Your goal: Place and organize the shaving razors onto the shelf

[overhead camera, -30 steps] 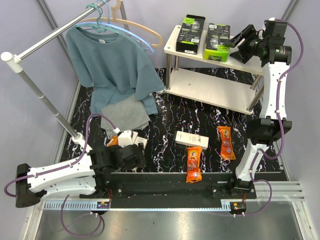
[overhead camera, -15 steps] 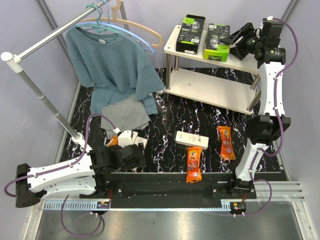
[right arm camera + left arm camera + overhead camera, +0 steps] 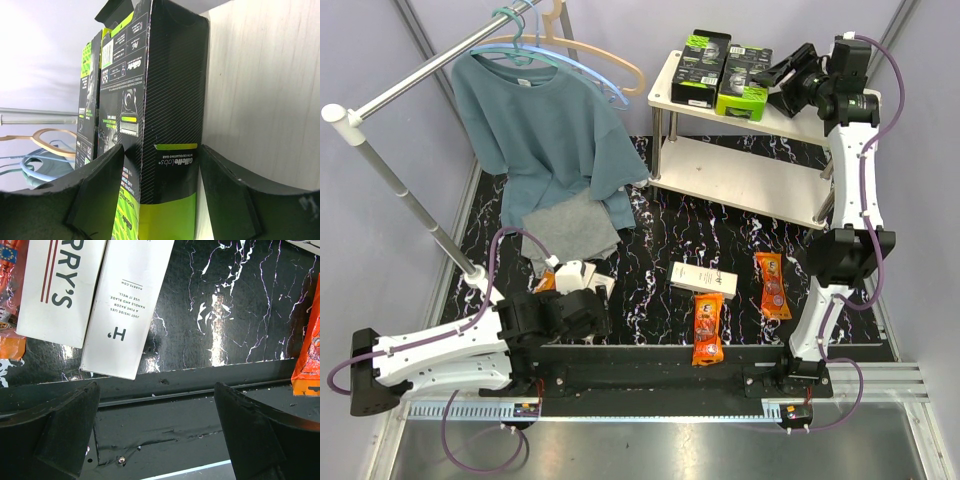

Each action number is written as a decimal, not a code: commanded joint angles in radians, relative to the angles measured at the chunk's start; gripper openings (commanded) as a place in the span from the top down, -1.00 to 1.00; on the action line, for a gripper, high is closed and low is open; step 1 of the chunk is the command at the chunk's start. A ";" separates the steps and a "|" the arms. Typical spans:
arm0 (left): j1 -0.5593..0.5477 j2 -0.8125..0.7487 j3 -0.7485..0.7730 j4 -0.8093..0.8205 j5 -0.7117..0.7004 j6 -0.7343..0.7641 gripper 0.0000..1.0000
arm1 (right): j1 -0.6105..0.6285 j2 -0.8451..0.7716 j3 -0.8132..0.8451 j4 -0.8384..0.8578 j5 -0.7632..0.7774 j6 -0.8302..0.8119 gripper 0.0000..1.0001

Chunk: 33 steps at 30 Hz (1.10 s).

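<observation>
On the shelf's top board point(image 3: 800, 120) one black-and-lime razor box point(image 3: 703, 65) lies flat. A second one point(image 3: 743, 80) sits right beside it, and my right gripper point(image 3: 775, 78) is shut on its end. The right wrist view shows that box point(image 3: 170, 100) pressed between both fingers point(image 3: 100, 195), resting on the cream board point(image 3: 260, 85). Down on the marbled mat lie a white razor box point(image 3: 703, 278) and two orange blister packs point(image 3: 708, 328) point(image 3: 771, 285). My left gripper point(image 3: 157, 430) hangs open and holds nothing, just short of two white HARRY'S boxes point(image 3: 65, 285) point(image 3: 127, 305).
A metal clothes rail point(image 3: 410, 80) with hangers point(image 3: 585, 60) and a teal shirt point(image 3: 545, 120) fills the back left. A folded grey cloth point(image 3: 570, 232) lies below the shirt. The shelf's lower board point(image 3: 740, 180) is bare. An orange pack point(image 3: 307, 350) lies at the left wrist view's right edge.
My right gripper has moved left along the top board with the lime-green box, bringing it up beside the other box. The left arm has not moved.
</observation>
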 commanded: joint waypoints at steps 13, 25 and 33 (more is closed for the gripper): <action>-0.006 -0.018 -0.002 0.031 -0.004 0.000 -0.98 | 0.057 0.011 -0.001 0.013 0.083 0.010 -0.47; -0.006 -0.042 -0.016 0.031 -0.004 -0.007 -0.98 | 0.055 -0.164 -0.064 0.020 0.224 -0.047 -0.99; -0.006 -0.041 -0.013 0.030 -0.007 -0.003 -0.98 | 0.055 -0.285 -0.110 0.054 0.223 -0.085 -0.99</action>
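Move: The green-ended razor box on the top shelf has its middle about 5 cm left of the right hand, 2 cm ahead and 2 cm lower. The other black razor box stands some 14 cm left and 4 cm ahead; the shelf's front edge runs straight behind the hand, about 8 cm back and 5 cm lower. From the left hand, the green-ended box lies roughly 45 cm ahead, 30 cm right and 27 cm up. The right hand pushes the green-ended box about 1 cm left, then opens and withdraws 5 cm back and up. ##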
